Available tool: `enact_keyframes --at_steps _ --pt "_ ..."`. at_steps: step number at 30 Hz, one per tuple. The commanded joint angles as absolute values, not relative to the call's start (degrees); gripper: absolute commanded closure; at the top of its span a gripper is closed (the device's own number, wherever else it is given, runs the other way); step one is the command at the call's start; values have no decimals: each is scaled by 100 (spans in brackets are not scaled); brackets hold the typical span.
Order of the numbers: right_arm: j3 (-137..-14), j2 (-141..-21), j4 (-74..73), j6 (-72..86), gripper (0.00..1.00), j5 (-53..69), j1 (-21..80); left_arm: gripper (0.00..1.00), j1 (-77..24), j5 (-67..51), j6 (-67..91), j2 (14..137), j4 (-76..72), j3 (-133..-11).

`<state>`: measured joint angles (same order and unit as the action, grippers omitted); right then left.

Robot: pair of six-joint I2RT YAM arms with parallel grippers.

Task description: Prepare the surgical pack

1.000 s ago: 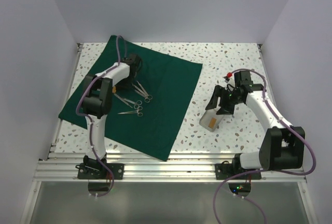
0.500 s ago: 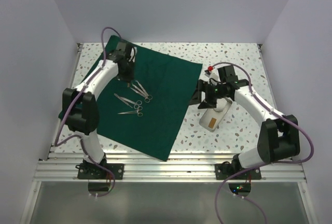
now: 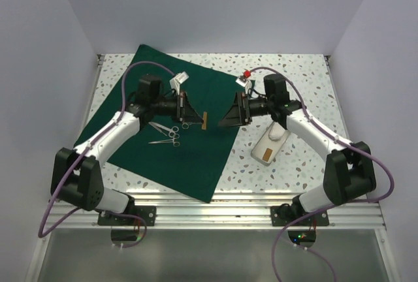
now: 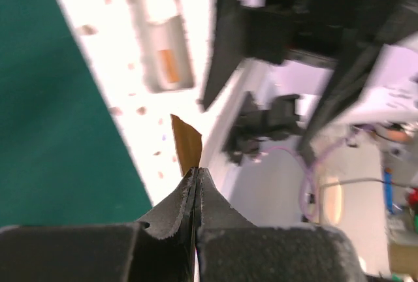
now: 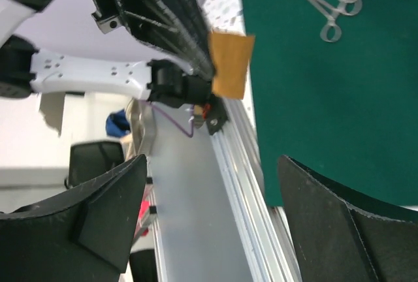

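The surgical pack's dark green drape (image 3: 196,138) lies flat on the table's left half. Steel scissors and forceps (image 3: 171,135) rest on it, and they also show in the right wrist view as instruments (image 5: 333,14). My left gripper (image 3: 198,117) hovers over the drape's right part, shut on a small tan strip (image 3: 204,121). In its own view the left gripper (image 4: 196,171) pinches the strip (image 4: 186,148) at its lower end. My right gripper (image 3: 222,117) faces it from the right, open and empty. The right wrist view has the strip (image 5: 230,63) ahead of the right gripper (image 5: 213,158).
A pale tray with a white rounded object and an orange strip (image 3: 271,146) lies on the speckled tabletop right of the drape, under the right arm. It also appears in the left wrist view (image 4: 163,53). White walls close three sides. A metal rail (image 3: 215,207) runs along the near edge.
Both arms swung toward the middle. The left gripper came from the drape's far left corner to its right part. The right gripper left the white object, moved left and opened wider.
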<state>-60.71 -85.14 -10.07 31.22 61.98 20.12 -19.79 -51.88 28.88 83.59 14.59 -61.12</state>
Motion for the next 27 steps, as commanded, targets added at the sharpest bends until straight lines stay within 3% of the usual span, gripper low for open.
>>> enact_keyframes --at_steps 1,8,18,22,26,27 --pt "-6021 -8359 -159 3419 16 6767 2145 100 -2013 -6537 4376 7726 -806 -5652" --pt "-5889 -8200 562 3937 25 7013 2250 100 -2197 -7040 5475 7471 -2459 -5212" --pt "-5590 -8138 2608 5614 32 7049 2364 100 -2408 -7093 5634 7567 -2593 -5186" --pt "-5730 -8174 2751 5801 35 7005 2452 100 -2434 -7093 5599 7646 -2575 -5194" --pt "-5801 -8218 2681 5818 42 6961 2575 100 -2461 -7101 5599 7743 -2593 -5264" --pt "-5801 -8235 2689 5810 49 6935 2593 100 -2461 -7110 5599 7769 -2610 -5273"
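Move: The left hand already holds the brown strip in its fingertips, the strip's middle some 2 cm to its right. The open right gripper waits about 11 cm to the left hand's right, a couple of centimetres back and roughly level. From the right hand the strip lies about 9 cm left and 1 cm ahead, nearly level; the metal tray is some 19 cm right, 3 ahead and 20 below. The forceps lie about 17 cm left of the left hand, 3 ahead and 20 below. Still pinching the brown strip, the left hand lifts about 9 cm, draws back 7 and drifts right towards the right gripper, slowing to a near stop as its fingers tilt up towards level and swing back clockwise. The right hand climbs 6 to 7 cm, coming left and back about 3 cm each, tips its fingers up and partly closes them around the strip's free part, with no pinch yet visible. ##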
